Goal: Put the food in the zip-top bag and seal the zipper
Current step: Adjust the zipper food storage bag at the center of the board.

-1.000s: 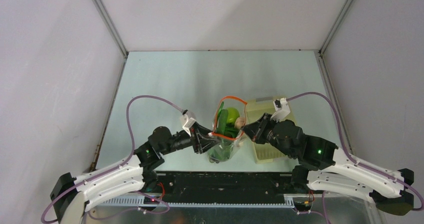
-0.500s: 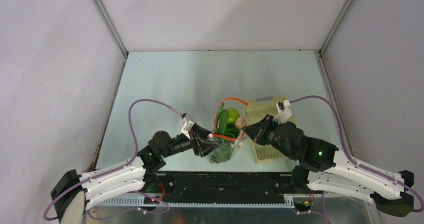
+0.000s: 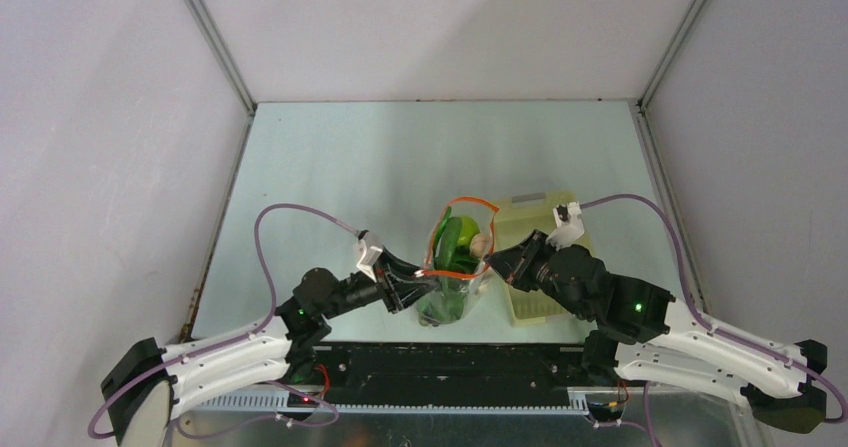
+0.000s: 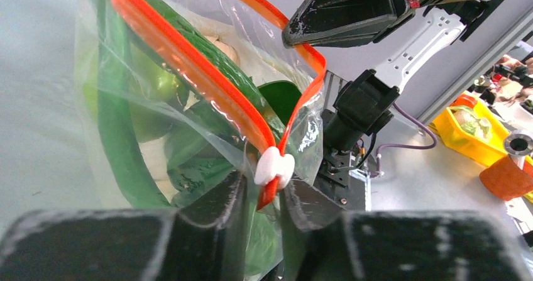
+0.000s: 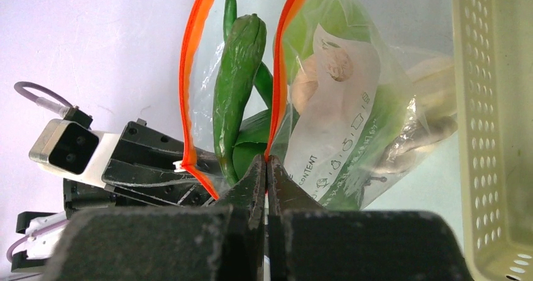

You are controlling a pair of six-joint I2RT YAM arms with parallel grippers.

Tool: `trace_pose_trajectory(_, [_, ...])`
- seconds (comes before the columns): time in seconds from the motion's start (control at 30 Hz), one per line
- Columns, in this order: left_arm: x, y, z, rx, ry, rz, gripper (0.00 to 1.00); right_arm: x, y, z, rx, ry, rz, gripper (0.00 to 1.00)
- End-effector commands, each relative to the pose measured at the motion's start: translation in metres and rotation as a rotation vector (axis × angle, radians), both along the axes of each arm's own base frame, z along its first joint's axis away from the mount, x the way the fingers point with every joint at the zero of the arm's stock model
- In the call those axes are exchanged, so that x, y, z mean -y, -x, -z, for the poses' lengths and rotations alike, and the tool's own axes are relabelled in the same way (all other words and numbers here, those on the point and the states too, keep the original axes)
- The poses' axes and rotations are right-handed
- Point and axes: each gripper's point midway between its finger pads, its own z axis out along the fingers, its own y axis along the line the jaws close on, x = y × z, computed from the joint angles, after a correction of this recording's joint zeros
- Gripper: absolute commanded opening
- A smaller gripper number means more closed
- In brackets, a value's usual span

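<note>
The clear zip-top bag (image 3: 452, 277) stands upright between my two grippers with its orange-red zipper (image 3: 462, 205) gaping open. Inside are a long green pepper (image 5: 236, 86), a green apple (image 3: 463, 233), leafy greens (image 4: 201, 161) and a pale mushroom (image 3: 483, 242). My left gripper (image 4: 263, 190) is slightly open, its jaws either side of the zipper's end, just below the white slider (image 4: 274, 168). It also shows in the top view (image 3: 424, 285). My right gripper (image 5: 268, 161) is shut on the bag's opposite zipper edge and also shows in the top view (image 3: 490, 259).
The pale yellow perforated basket (image 3: 545, 302) lies right of the bag, under my right arm, and shows in the right wrist view (image 5: 490, 124). Grey walls enclose the pale green table (image 3: 400, 157) on three sides.
My left arm has drawn back a little toward the near left, its gripper staying at the bag's left corner. The right gripper and the bag have barely moved.
</note>
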Motion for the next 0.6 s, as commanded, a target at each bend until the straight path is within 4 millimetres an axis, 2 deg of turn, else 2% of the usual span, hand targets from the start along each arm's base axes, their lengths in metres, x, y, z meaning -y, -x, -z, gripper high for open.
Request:
trace_pose_trajectory(0.0, [0.000, 0.001, -0.017, 0.049, 0.057, 0.001, 0.16, 0.007, -0.007, -0.005, 0.007, -0.022, 0.061, 0.00])
trace_pose_trajectory(0.07, [0.000, 0.002, -0.018, 0.049, 0.056, 0.003, 0.02, 0.008, -0.008, -0.004, 0.010, -0.017, 0.063, 0.00])
trace_pose_trajectory(0.2, [0.001, 0.004, -0.023, 0.060, 0.028, 0.017, 0.00, 0.011, -0.010, -0.009, 0.070, 0.019, 0.049, 0.02])
trace_pose_trajectory(0.23, [0.001, 0.004, -0.030, 0.072, 0.030, 0.019, 0.00, 0.011, -0.011, -0.014, 0.095, 0.014, 0.046, 0.11])
trace_pose_trajectory(0.27, [0.000, 0.005, -0.027, 0.077, 0.003, 0.018, 0.00, 0.011, -0.011, -0.017, 0.146, 0.052, 0.018, 0.16])
trace_pose_trajectory(0.37, [-0.002, 0.005, -0.041, 0.114, -0.021, 0.018, 0.00, 0.001, -0.009, -0.043, 0.330, 0.088, -0.093, 0.37])
trace_pose_trajectory(0.4, [-0.003, 0.006, -0.039, 0.122, -0.046, 0.019, 0.00, -0.001, -0.006, -0.045, 0.416, 0.156, -0.159, 0.39])
trace_pose_trajectory(0.43, [-0.003, 0.007, -0.046, 0.137, -0.045, 0.025, 0.00, -0.001, -0.006, -0.052, 0.507, 0.209, -0.197, 0.45])
trace_pose_trajectory(0.57, [-0.004, 0.009, -0.047, 0.161, -0.105, 0.040, 0.00, -0.007, 0.004, -0.074, 0.752, 0.314, -0.346, 0.62])
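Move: The zipper's end, just below the white slider, lies between the left fingers, still partly open, about 1 cm ahead and 1 cm above; the open bag mouth is some 8 cm ahead of that hand, 6 cm right and 2 cm higher. The bag rim is already pinched in the right fingertips, with the slider about 13 cm left of that hand, 3 cm back and 4 cm lower. The empty basket stands some 12 cm to its right, level, 18 cm below. The zipper end gets pinched just under the slider as the left fingers shut, and only then does that hand lift it about 2 cm. The bag rim is let go by the right fingers, which open to over half while the hand rises some 3 cm and the wrist swings the fingertips up by roughly 25 degrees, turning a little counter-clockwise. ##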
